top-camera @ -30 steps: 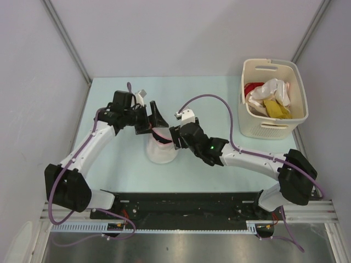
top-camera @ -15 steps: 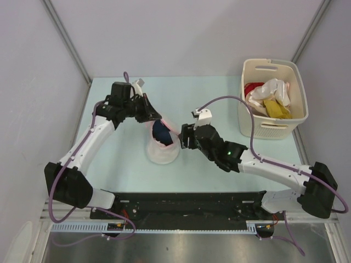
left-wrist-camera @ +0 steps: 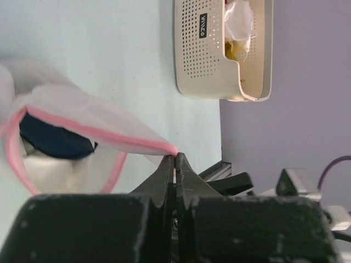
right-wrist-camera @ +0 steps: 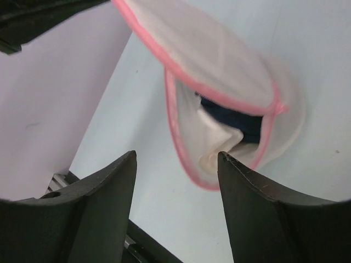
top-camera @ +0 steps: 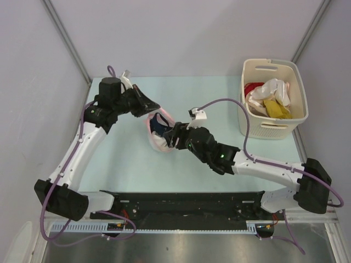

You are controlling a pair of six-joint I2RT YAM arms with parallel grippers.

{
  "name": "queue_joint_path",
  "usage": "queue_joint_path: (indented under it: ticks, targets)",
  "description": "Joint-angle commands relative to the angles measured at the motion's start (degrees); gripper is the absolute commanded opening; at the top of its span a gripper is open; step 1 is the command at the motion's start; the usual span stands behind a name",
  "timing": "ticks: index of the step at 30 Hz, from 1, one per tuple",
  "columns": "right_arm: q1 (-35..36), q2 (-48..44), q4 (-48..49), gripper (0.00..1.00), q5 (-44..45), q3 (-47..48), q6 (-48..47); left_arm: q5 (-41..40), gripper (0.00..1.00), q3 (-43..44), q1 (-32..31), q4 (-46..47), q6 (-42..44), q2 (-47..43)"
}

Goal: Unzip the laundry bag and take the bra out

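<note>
The laundry bag (top-camera: pixel 157 138), a white mesh pouch with pink zipper trim, hangs tilted above the table with its mouth gaping. My left gripper (top-camera: pixel 154 108) is shut on the pink trim at the rim's upper corner and holds it up; in the left wrist view the left gripper (left-wrist-camera: pixel 175 158) pinches the laundry bag (left-wrist-camera: pixel 82 118). The dark navy bra (top-camera: pixel 159 125) lies inside the mouth, also seen as the bra (left-wrist-camera: pixel 55 141) and the bra (right-wrist-camera: pixel 244 125). My right gripper (top-camera: pixel 169 138) is open at the mouth. The right gripper (right-wrist-camera: pixel 176 156) holds nothing, just short of the laundry bag (right-wrist-camera: pixel 219 60).
A cream slotted basket (top-camera: pixel 269 127) with white, yellow and red clothes (top-camera: pixel 270 97) stands at the table's back right; the basket (left-wrist-camera: pixel 211 66) also shows in the left wrist view. Grey walls close in on the left, back and right.
My left gripper shut on the bag's rim and pulled it up and back-left, tilting the bag open. The right arm drew away, then came back to the mouth, its jaws narrowing a little.
</note>
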Motion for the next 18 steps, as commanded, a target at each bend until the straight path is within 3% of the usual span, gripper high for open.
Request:
queue_joint_path:
  ticks: [1, 11, 18]
  targets:
    - [2.84, 2.67, 5.09, 0.65, 1.06, 2.42, 0.3, -0.36, 0.0, -0.57, 0.32, 2.37, -3.05, -1.89]
    - [1.71, 15.66, 4.13, 0.67, 4.14, 9.79, -6.29, -0.01, 0.0, -1.71, 0.32, 3.16, -3.49, -1.89]
    - [-1.72, 22.97, 2.63, 0.68, 7.66, 13.14, -5.15, 0.17, 0.0, -1.71, 0.23, 3.16, -3.67, -1.8]
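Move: The bra is a navy bundle in the bag's open mouth, about 8 cm ahead of the right hand, 4 cm to its left and 8 cm lower. The mouth's lower pink rim is nearer, about 2 cm ahead, 4 cm left and 10 cm down, and the pinched bag corner about 7 cm ahead, 5 cm left and 6 cm up. For the left hand, the bra is almost straight beneath, some 13 cm down. Down and to the left, the right hand swings towards the bag's mouth, easing back about a centimetre first, then driving forward, to end some 6 cm lower, 5 cm left and 4 cm farther out. It rolls about 10 degrees, left side dipping, with the fingers staying open, and comes in under the raised flap towards the bra. The left hand stays put, still pinching the bag corner up. ##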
